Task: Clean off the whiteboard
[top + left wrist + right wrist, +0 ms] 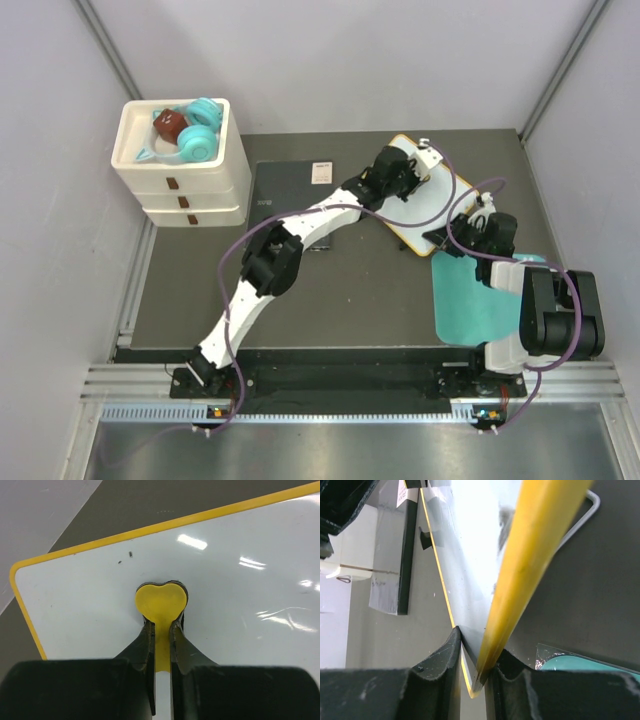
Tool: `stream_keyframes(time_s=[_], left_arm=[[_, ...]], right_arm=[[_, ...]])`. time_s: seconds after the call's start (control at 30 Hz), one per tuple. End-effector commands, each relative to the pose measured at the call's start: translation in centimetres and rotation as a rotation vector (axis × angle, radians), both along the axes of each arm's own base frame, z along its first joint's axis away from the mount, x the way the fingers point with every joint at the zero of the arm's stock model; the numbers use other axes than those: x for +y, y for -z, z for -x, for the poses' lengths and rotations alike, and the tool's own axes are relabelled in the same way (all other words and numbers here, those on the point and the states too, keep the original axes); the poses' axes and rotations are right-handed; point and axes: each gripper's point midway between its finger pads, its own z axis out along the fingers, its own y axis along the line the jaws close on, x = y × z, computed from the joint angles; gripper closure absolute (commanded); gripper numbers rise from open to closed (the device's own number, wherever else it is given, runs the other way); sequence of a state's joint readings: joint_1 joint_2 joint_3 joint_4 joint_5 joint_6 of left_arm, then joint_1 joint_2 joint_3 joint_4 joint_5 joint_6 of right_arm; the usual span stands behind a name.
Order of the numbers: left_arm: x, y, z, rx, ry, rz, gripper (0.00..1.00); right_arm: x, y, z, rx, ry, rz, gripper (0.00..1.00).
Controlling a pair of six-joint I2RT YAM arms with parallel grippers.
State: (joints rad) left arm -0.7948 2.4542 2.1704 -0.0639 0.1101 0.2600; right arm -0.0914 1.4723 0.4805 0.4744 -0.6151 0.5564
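Observation:
The whiteboard [445, 195], white with a yellow rim, lies at the back right of the table. My left gripper [405, 172] reaches over it and is shut on a yellow heart-shaped eraser [161, 600]. The eraser rests flat on the white surface [240, 595] near one rounded corner. Two small dark marks [131, 554] sit just beyond the eraser, close to the rim. My right gripper [452, 236] is shut on the board's near corner. In the right wrist view the yellow rim [530, 565] runs down between the fingers [437, 662], and that corner looks lifted off the table.
A dark grey pad with a white label [285, 190] lies left of the board. A teal mat [480, 300] lies at the front right, under the right arm. Stacked white drawers [190, 185] holding teal headphones [195, 135] stand at the back left. Walls enclose the table.

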Motion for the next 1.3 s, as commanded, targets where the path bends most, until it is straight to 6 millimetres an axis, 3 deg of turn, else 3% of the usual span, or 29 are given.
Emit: stream_keyframes(time_s=[0.0, 0.1, 0.2, 0.27, 0.3, 0.33, 0.43, 0.7, 0.83, 1.0, 1.27], left_arm=[[-3.3, 4.8, 7.3, 0.125, 0.129, -0.100, 1.00], [-2.2, 5.7, 7.1, 0.131, 0.087, -0.129, 1.00], [-0.4, 5.6, 5.1, 0.097, 0.015, -0.154, 1.00], [0.6, 5.8, 2.8, 0.112, -0.031, -0.147, 1.00], [0.5, 4.4, 1.7, 0.112, -0.040, -0.122, 1.00], [1.2, 5.5, 0.4, 0.139, -0.068, -0.116, 1.00], [1.2, 4.4, -1.7, 0.144, -0.085, -0.034, 1.00], [1.6, 2.0, -4.8, 0.072, -0.136, 0.048, 1.00], [3.7, 1.3, -7.3, 0.126, -0.169, 0.141, 1.00], [2.3, -1.2, -6.3, 0.119, -0.074, 0.212, 1.00], [-2.7, -2.6, -2.1, 0.065, 0.079, 0.201, 1.00]], right_arm=[[2.6, 3.6, 4.4, 0.155, -0.183, 0.032, 1.00], [2.4, 3.9, 4.3, 0.170, -0.171, 0.039, 1.00], [2.4, 4.1, 4.2, 0.182, -0.171, 0.038, 1.00], [2.4, 4.1, 4.2, 0.184, -0.172, 0.036, 1.00], [2.5, 4.1, 4.1, 0.184, -0.173, 0.036, 1.00], [2.4, 4.1, 4.1, 0.180, -0.172, 0.036, 1.00], [2.5, 4.1, 4.2, 0.181, -0.175, 0.033, 1.00], [2.5, 4.1, 4.4, 0.177, -0.178, 0.033, 1.00], [2.5, 4.0, 4.4, 0.175, -0.179, 0.032, 1.00], [2.5, 4.0, 4.4, 0.173, -0.179, 0.032, 1.00], [2.5, 4.1, 4.4, 0.176, -0.178, 0.032, 1.00]])
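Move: The left hand already holds the eraser on the whiteboard. Two small dark marks lie about 5 cm ahead and 3 cm to its right, roughly level with the fingers; the board's far corner is some 11 cm ahead and 3 cm to its left. The right hand pinches the board near its closest corner; from it the marks lie roughly 17 cm ahead, 3 cm to its left and 6 cm higher. Back first, by about 2.5 cm and slightly right, then reversing into a longer forward stroke of some 9 cm that drifts left and rises a little, the left hand rubs the gripped eraser over the whiteboard past the marks towards the far corner, its left side rolling down about 10 degrees. The right hand stays put and keeps its pinch on the board. ##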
